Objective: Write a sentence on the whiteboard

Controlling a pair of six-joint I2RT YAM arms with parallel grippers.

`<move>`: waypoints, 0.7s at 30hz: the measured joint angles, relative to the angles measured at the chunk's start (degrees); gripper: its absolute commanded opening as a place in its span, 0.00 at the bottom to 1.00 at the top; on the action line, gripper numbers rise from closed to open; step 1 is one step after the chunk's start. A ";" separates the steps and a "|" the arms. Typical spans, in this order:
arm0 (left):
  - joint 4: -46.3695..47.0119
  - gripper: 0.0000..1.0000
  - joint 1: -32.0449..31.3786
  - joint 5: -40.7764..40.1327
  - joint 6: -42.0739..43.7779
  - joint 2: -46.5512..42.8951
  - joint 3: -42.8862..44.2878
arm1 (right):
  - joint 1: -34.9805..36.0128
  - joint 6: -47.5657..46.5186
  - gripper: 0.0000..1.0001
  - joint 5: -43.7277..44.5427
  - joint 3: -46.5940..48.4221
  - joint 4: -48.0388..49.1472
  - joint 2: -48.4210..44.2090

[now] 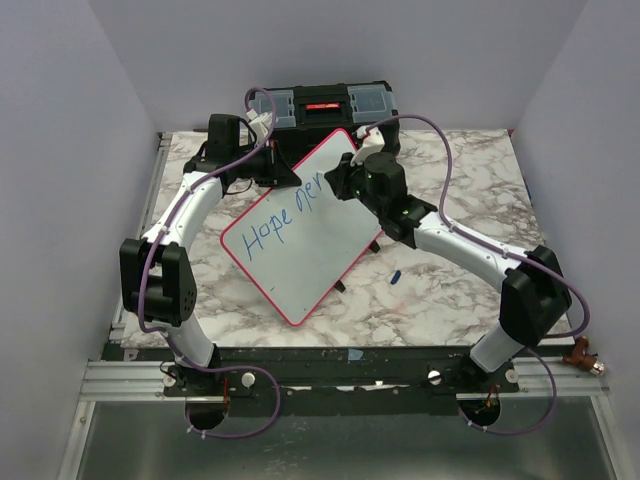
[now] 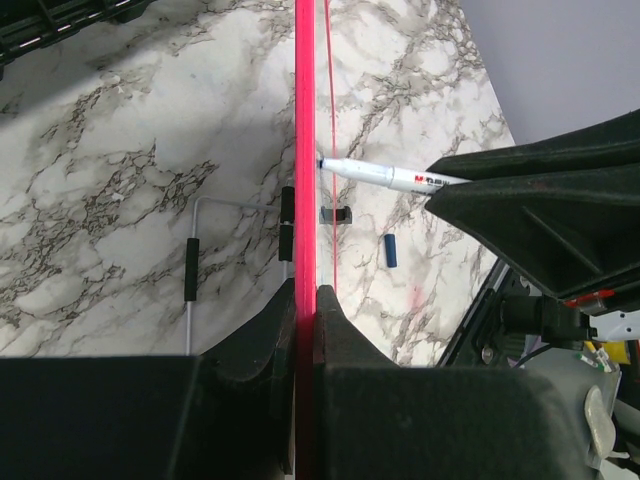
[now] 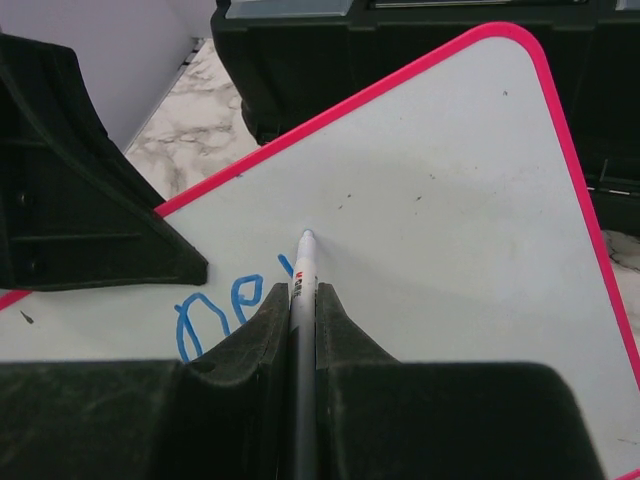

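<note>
The whiteboard point(image 1: 300, 235), white with a red-pink frame, stands tilted on the marble table with blue writing "Hope" and a few more letters. My left gripper point(image 1: 283, 172) is shut on its upper left frame edge; in the left wrist view the frame point(image 2: 305, 150) runs edge-on between the jaws. My right gripper point(image 1: 340, 183) is shut on a white marker point(image 3: 304, 290). The marker's tip touches the board point(image 3: 440, 220) just right of the blue letters. The marker point(image 2: 385, 176) also shows in the left wrist view, meeting the board.
A black toolbox point(image 1: 325, 108) stands behind the board at the table's back edge. A small blue marker cap point(image 1: 396, 276) lies on the table right of the board, also in the left wrist view point(image 2: 391, 250). The board's wire stand point(image 2: 200, 250) rests behind it.
</note>
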 measured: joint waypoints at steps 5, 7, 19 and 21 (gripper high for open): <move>0.00 0.00 0.02 0.02 0.00 0.00 0.00 | -0.24 -0.11 0.01 0.46 1.86 -0.28 0.94; 0.00 0.00 0.02 0.04 0.02 0.00 0.00 | -0.24 -0.17 0.01 0.52 2.25 -0.74 0.96; 0.00 0.00 -0.09 0.04 0.02 0.00 0.11 | -0.24 -0.61 0.01 1.84 1.55 -3.45 -5.14; 0.00 0.00 -0.09 0.04 0.02 0.00 0.11 | -0.24 -0.81 0.01 2.40 0.76 -3.41 -7.76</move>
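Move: The spot on the whiteboard under the marker's tip, where the newest letter is being finished, lies about 4 cm ahead of the right hand, 3 cm to its left and 1 cm lower. The "ne" already written is some 2 cm ahead, 7 cm left and 4 cm below; the left gripper on the board's edge is about 9 cm left, 1 cm ahead, 2 cm lower. The toolbox stands roughly 25 cm ahead, 3 cm left, 13 cm below. From the left hand, that spot is about 6 cm right, 3 cm ahead, 1 cm higher. The newest letter's last upstroke gets about another centimetre: the right hand, still gripping the marker with its tip on the whiteboard, slides it forward and up, then all but stops. The tip then comes free as the hand rises about 5 cm, drawing right and back off the board with gathering speed and tipping slightly upward. The left gripper keeps holding the board's edge. ##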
